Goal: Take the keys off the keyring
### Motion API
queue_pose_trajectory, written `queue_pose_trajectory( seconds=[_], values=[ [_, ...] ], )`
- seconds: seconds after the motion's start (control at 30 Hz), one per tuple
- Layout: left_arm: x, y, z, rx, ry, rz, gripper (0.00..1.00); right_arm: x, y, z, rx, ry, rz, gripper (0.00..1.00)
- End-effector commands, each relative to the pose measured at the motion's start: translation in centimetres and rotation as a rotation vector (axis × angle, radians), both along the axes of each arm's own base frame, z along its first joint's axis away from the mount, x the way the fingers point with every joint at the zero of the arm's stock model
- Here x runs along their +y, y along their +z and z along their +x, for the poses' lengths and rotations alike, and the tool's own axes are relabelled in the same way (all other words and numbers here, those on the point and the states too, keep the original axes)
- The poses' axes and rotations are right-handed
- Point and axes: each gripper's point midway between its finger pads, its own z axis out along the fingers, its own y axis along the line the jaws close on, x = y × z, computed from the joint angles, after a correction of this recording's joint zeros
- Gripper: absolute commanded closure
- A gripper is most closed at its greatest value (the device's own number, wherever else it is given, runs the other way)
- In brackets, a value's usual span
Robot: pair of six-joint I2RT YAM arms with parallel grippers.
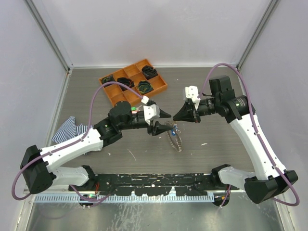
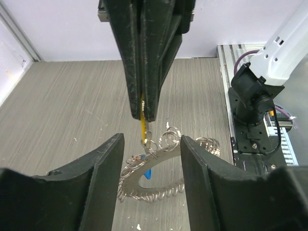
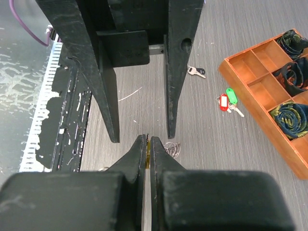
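Note:
The keyring [image 1: 174, 138], a flat ring fringed with small silver loops, hangs tilted in the air at mid-centre. My left gripper [image 1: 163, 124] is closing on the keyring [image 2: 163, 153] but does not grip it yet. A blue tag [image 2: 148, 173] hangs inside the ring. From above, my right gripper [image 2: 147, 118] is shut on a yellow-tagged key [image 2: 142, 113] that is still on the ring. In the right wrist view only a yellow sliver [image 3: 148, 151] shows at the right gripper [image 3: 147, 139]. Red-tagged [image 3: 224, 102] and green-tagged [image 3: 231, 95] keys and a bare key [image 3: 196, 71] lie loose on the table.
An orange compartment tray [image 1: 108, 94] with black coiled bundles sits at the back, left of centre. A striped cloth [image 1: 65, 129] lies at the left, by my left arm. A black rail [image 1: 154, 185] runs along the near edge between the arm bases.

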Motion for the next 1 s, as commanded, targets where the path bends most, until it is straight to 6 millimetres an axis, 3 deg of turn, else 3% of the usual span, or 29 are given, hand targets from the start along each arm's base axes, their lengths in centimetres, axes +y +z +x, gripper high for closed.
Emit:
queue_pose_trajectory(
  seconds=[0.0, 0.37, 0.5, 0.67, 0.97],
  values=[
    [0.0, 2.5, 0.6, 0.003, 0.054, -0.108, 0.49, 0.4, 1.8, -0.5, -0.039, 0.033, 0.065, 0.99],
    [0.1, 2.7, 1.0, 0.018, 0.083, -0.134, 0.52, 0.9, 1.1, -0.4, -0.010, 0.049, 0.076, 0.99],
    [-0.6, 2.2, 0.9, 0.025, 0.058, -0.125, 0.55, 1.2, 1.0, -0.2, 0.002, 0.048, 0.076, 0.99],
    [-1.3, 1.8, 1.1, 0.036, 0.036, -0.112, 0.68, 1.6, 0.8, -0.1, 0.016, 0.046, 0.077, 0.99],
    [-1.3, 1.9, 0.9, 0.035, 0.024, -0.111, 0.71, 1.8, 0.7, 0.1, 0.017, 0.039, 0.072, 0.99]
  ],
)
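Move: The yellow-tagged key, already pinched in the right fingers and sticking out about a centimetre to their left and just below, is what the open left fingers go for: about 4 cm to the left hand's right, 1 cm ahead and 2 cm lower. From the left hand, the beaded keyring hangs some 8 cm below, 5 cm right and a centimetre back. The blue-tagged key lies on the table, roughly 4 cm ahead, 4 cm right and 25 cm down. The left hand eases about 1 cm forward to line its fingers up with the yellow-tagged key, then sinks roughly 2 cm and edges 1 cm right towards it, its fingers narrowing from half open to about a third so they come close on both sides of the tag, though a touch can't be made out. Meanwhile the right hand keeps its pinch on the key and carries it slowly about 1 cm left towards the left fingertips, sinking slightly. ##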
